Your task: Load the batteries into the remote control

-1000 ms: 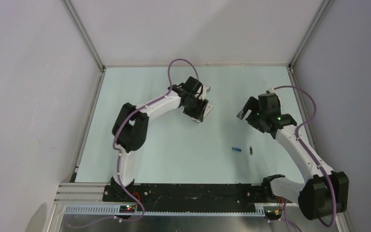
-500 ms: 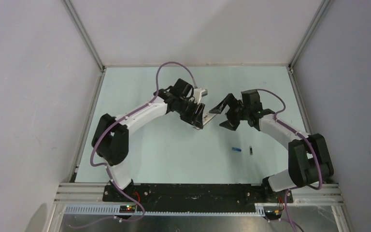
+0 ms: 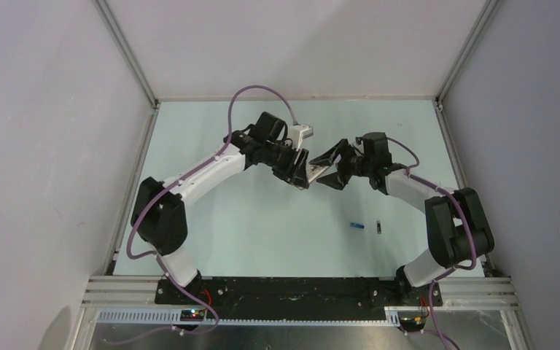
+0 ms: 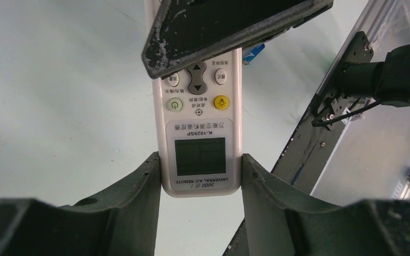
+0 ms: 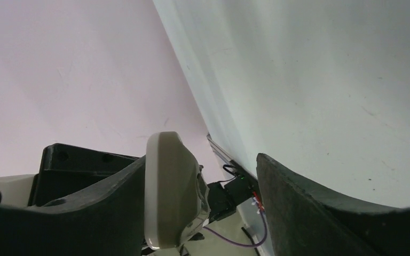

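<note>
My left gripper (image 4: 199, 160) is shut on the remote control (image 4: 200, 122), a slim white handset. It grips the display end, buttoned front toward its camera, above the table. In the top view the left gripper (image 3: 297, 169) and right gripper (image 3: 326, 169) meet at the remote control (image 3: 310, 173). The right gripper (image 5: 200, 160) is open and straddles the far end of the remote control (image 5: 171, 192). One of its fingers (image 5: 112, 208) lies against the remote control; the other stands apart with a gap. The blue battery (image 3: 356, 226) and the dark battery (image 3: 378, 228) lie on the table, right of centre.
The pale green table (image 3: 248, 233) is walled by white panels left, right and back. A black base rail (image 3: 284, 290) runs along the near edge. Purple cables loop over both arms. The blue battery (image 4: 254, 53) shows beside the remote in the left wrist view.
The right arm has swung left from the right side to the remote, and its open fingers now straddle the remote's end. The left arm has shifted slightly up and left, still holding the remote.
</note>
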Controlling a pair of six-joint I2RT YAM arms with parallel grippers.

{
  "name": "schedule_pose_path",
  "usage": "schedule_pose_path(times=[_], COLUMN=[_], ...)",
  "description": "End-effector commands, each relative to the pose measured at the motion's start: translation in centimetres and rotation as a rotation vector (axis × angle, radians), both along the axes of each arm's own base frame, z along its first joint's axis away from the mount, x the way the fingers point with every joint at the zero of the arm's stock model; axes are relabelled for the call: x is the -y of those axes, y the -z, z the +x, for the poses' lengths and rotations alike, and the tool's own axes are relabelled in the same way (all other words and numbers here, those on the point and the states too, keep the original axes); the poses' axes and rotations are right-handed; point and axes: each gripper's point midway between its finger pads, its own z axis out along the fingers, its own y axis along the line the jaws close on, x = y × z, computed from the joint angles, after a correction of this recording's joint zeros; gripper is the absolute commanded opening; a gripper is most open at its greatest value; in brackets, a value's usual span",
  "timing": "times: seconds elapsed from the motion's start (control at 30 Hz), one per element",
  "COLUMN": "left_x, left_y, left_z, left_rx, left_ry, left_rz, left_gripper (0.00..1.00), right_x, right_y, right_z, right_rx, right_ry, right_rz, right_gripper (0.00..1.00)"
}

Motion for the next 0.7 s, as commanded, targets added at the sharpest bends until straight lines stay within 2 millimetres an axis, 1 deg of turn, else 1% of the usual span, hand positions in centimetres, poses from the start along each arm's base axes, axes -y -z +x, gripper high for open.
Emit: schedule_pose_path(times=[0.0,0.07,0.17,0.23,0.33,0.47,0.5,0.53,0.57,0.6,0.63,0.67], left_x=[0.2,-0.1,0.0,0.1,0.2,0.1,0.0,0.0,0.0,0.0,-0.1,-0.2], left_y=[-4.0,-3.8,-4.2,-4.4,-4.9,-5.3,-5.3,-5.5,-5.6,-5.8,-6.1,-6.5], left_z=[0.9,1.3,1.3,1.3,1.1,0.8,0.7,0.7,0.7,0.6,0.6,0.7], left_rx=[0.131,0.152,0.166,0.17,0.183,0.19,0.192,0.198,0.202,0.207,0.214,0.237], left_ry=[0.03,0.022,0.033,0.04,0.052,0.068,0.069,0.07,0.07,0.07,0.069,0.07], left_rz=[-0.075,-0.058,-0.067,-0.072,-0.083,-0.095,-0.095,-0.097,-0.098,-0.101,-0.104,-0.102], left_gripper=[0.04,0.05,0.05,0.05,0.06,0.11,0.13,0.15,0.23,0.28,0.37,0.44], right_x=[-0.5,-0.5,-0.4,-0.3,-0.2,-0.4,-0.5,-0.5,-0.7,-0.8,-0.9,-1.0], right_y=[-2.8,-2.6,-2.2,-2.4,-2.5,-2.9,-3.1,-3.2,-3.5,-3.7,-4.1,-4.3], right_z=[0.6,0.4,0.0,-0.1,0.1,0.1,0.1,0.1,0.1,0.0,0.0,0.0], right_rx=[0.02,-0.008,-0.048,-0.054,-0.065,-0.102,-0.119,-0.126,-0.136,-0.143,-0.153,-0.159], right_ry=[-0.002,0.002,0.017,0.031,0.046,0.063,0.071,0.072,0.076,0.075,0.082,0.08], right_rz=[0.082,0.086,0.074,0.067,0.072,0.101,0.113,0.121,0.136,0.145,0.16,0.169], right_gripper=[0.69,0.63,0.56,0.49,0.43,0.31,0.27,0.26,0.23,0.22,0.2,0.19])
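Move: The left hand already holds the remote control by its screen end. The remote's middle lies about 4 cm to this hand's right, 2 cm ahead and 2 cm above. From the open right hand, the remote's middle is roughly 3 cm left, 2 cm back and 1 cm below. The blue battery lies some 14 cm back, 8 cm right and 13 cm below the right hand; the dark battery is 6 cm farther right, level with it. Closing almost in place around the button end of the remote, the right hand narrows its fingers by more than half and pinches the remote between the pads, rolling some 10 degrees about its own pointing direction. It creeps up about 1.5 cm. The left hand keeps its grip on the screen end and rises about 1 cm late on. ##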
